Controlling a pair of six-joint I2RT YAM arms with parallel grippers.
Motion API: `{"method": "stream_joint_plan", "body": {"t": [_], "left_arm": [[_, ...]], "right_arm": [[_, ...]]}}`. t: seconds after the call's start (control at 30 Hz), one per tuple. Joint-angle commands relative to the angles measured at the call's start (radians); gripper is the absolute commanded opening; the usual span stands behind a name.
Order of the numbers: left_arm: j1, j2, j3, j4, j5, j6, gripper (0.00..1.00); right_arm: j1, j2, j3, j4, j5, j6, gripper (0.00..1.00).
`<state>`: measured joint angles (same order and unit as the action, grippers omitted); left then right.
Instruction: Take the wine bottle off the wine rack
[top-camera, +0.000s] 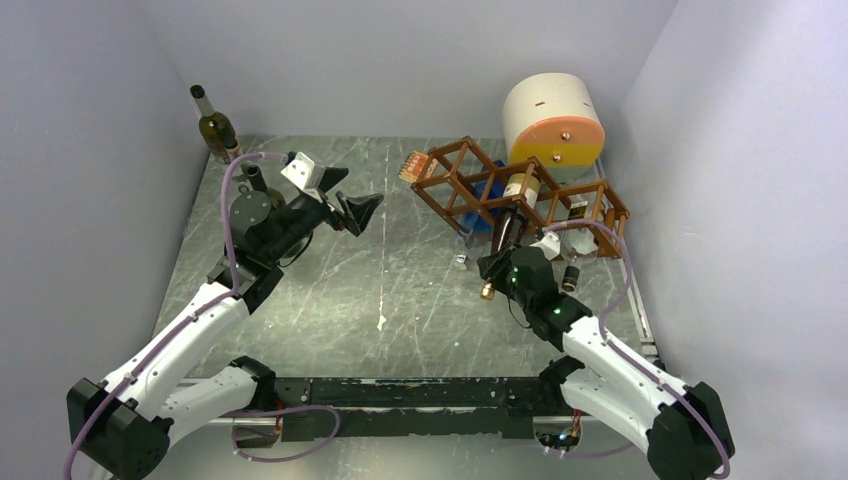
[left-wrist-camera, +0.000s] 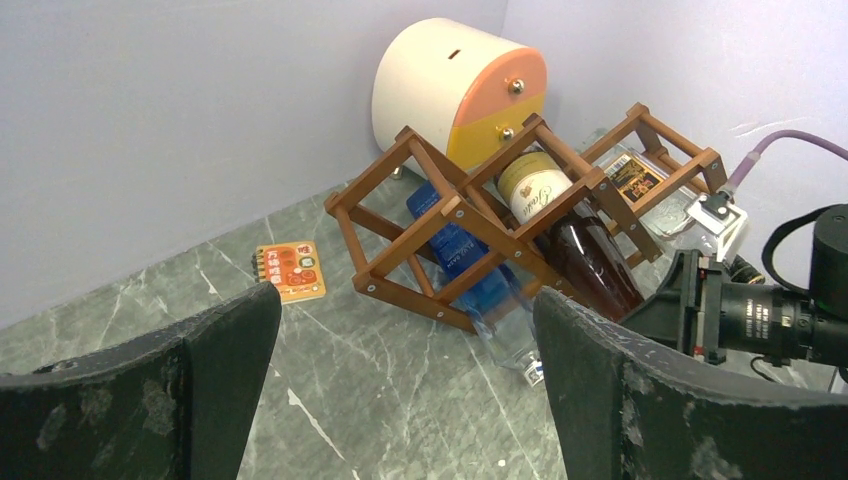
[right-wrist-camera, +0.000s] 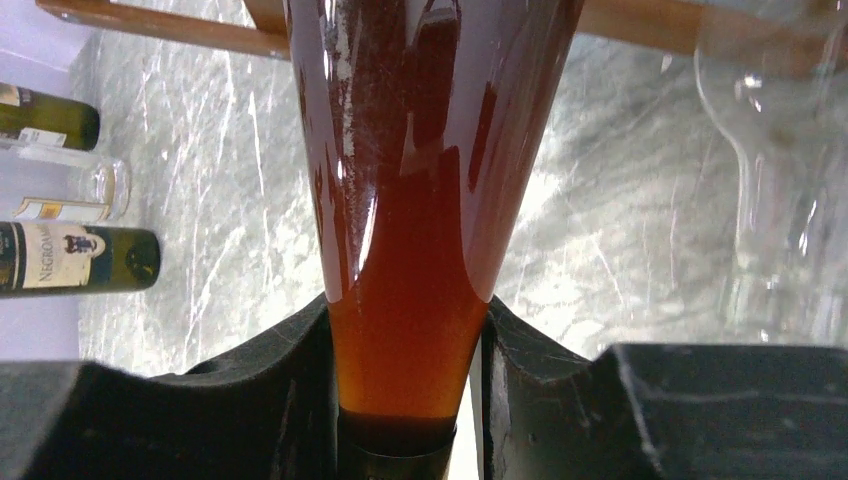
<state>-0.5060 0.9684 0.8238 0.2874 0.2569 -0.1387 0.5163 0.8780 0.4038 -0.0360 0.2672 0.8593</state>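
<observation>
The wine bottle (top-camera: 508, 228), dark brown glass with a cream label, lies in the middle cell of the reddish-brown wine rack (top-camera: 434, 198), its neck pointing toward the near side. My right gripper (top-camera: 497, 268) is shut on that neck. In the right wrist view both black pads press the amber neck of the wine bottle (right-wrist-camera: 420, 200) inside my right gripper (right-wrist-camera: 405, 370), under a rack bar (right-wrist-camera: 160, 25). My left gripper (top-camera: 360, 212) hangs open left of the rack. In its own view the left gripper (left-wrist-camera: 407, 320) holds nothing and faces the wine rack (left-wrist-camera: 415, 298) and the wine bottle (left-wrist-camera: 590, 260).
A blue-labelled clear bottle (left-wrist-camera: 460, 255) fills the rack's left cell and a clear bottle (left-wrist-camera: 640, 185) the right one. A cream-and-orange cylinder (top-camera: 553, 120) stands behind the rack. A green bottle (top-camera: 215, 125) stands at the back left. An orange notepad (left-wrist-camera: 291, 270) lies by the rack.
</observation>
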Motion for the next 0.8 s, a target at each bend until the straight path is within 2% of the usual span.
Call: {"method": "stream_joint_plan", "body": {"t": [0.0,0.3,0.47,0.6,0.77], "left_arm": [[-0.006,0.002,0.035,0.025,0.013,-0.014,1.0],[-0.006,-0.001,0.025,0.047,0.025,-0.034,1.0],[-0.006,-0.012,-0.029,0.152,0.029,-0.042,1.0],[-0.019,-0.012,-0.075,0.237,0.048,-0.047,1.0],[-0.044,0.016,-0.071,0.254,0.098,-0.041,1.0]], "right_arm": [[0.056,-0.085,0.036,-0.142,0.08,0.083,0.0],[0.165,-0.357,0.024,-0.387,0.069,0.179,0.0],[0.175,-0.456,0.078,-0.512,0.026,0.168,0.0],[0.175,-0.487,0.178,-0.653,0.004,0.145,0.0],[0.174,-0.486,0.288,-0.831,-0.047,0.152,0.0]]}}
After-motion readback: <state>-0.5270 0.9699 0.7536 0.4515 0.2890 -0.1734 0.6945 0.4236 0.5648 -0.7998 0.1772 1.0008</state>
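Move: My right fingers already pinch the wine bottle's neck; the bottle's middle is about 11 cm ahead of them, 5 cm to the right and slightly higher. The rack's middle is some 16 cm ahead and 8 cm right. The blue bottle lies roughly 12 cm ahead and 3 cm left, the clear bottle 7 cm ahead and 20 cm right, both a little lower. From my left hand, the wine bottle's middle is about 7 cm ahead, 30 cm right and 21 cm below. Keeping my right fingers' pinch on the neck, I draw the wine bottle straight back towards my base, about 12 cm, out through the rack's front rails and over the open table. I rise a few centimetres, mostly near the end, while the wrist turns roughly 10 degrees counter-clockwise and tips down about as much. ##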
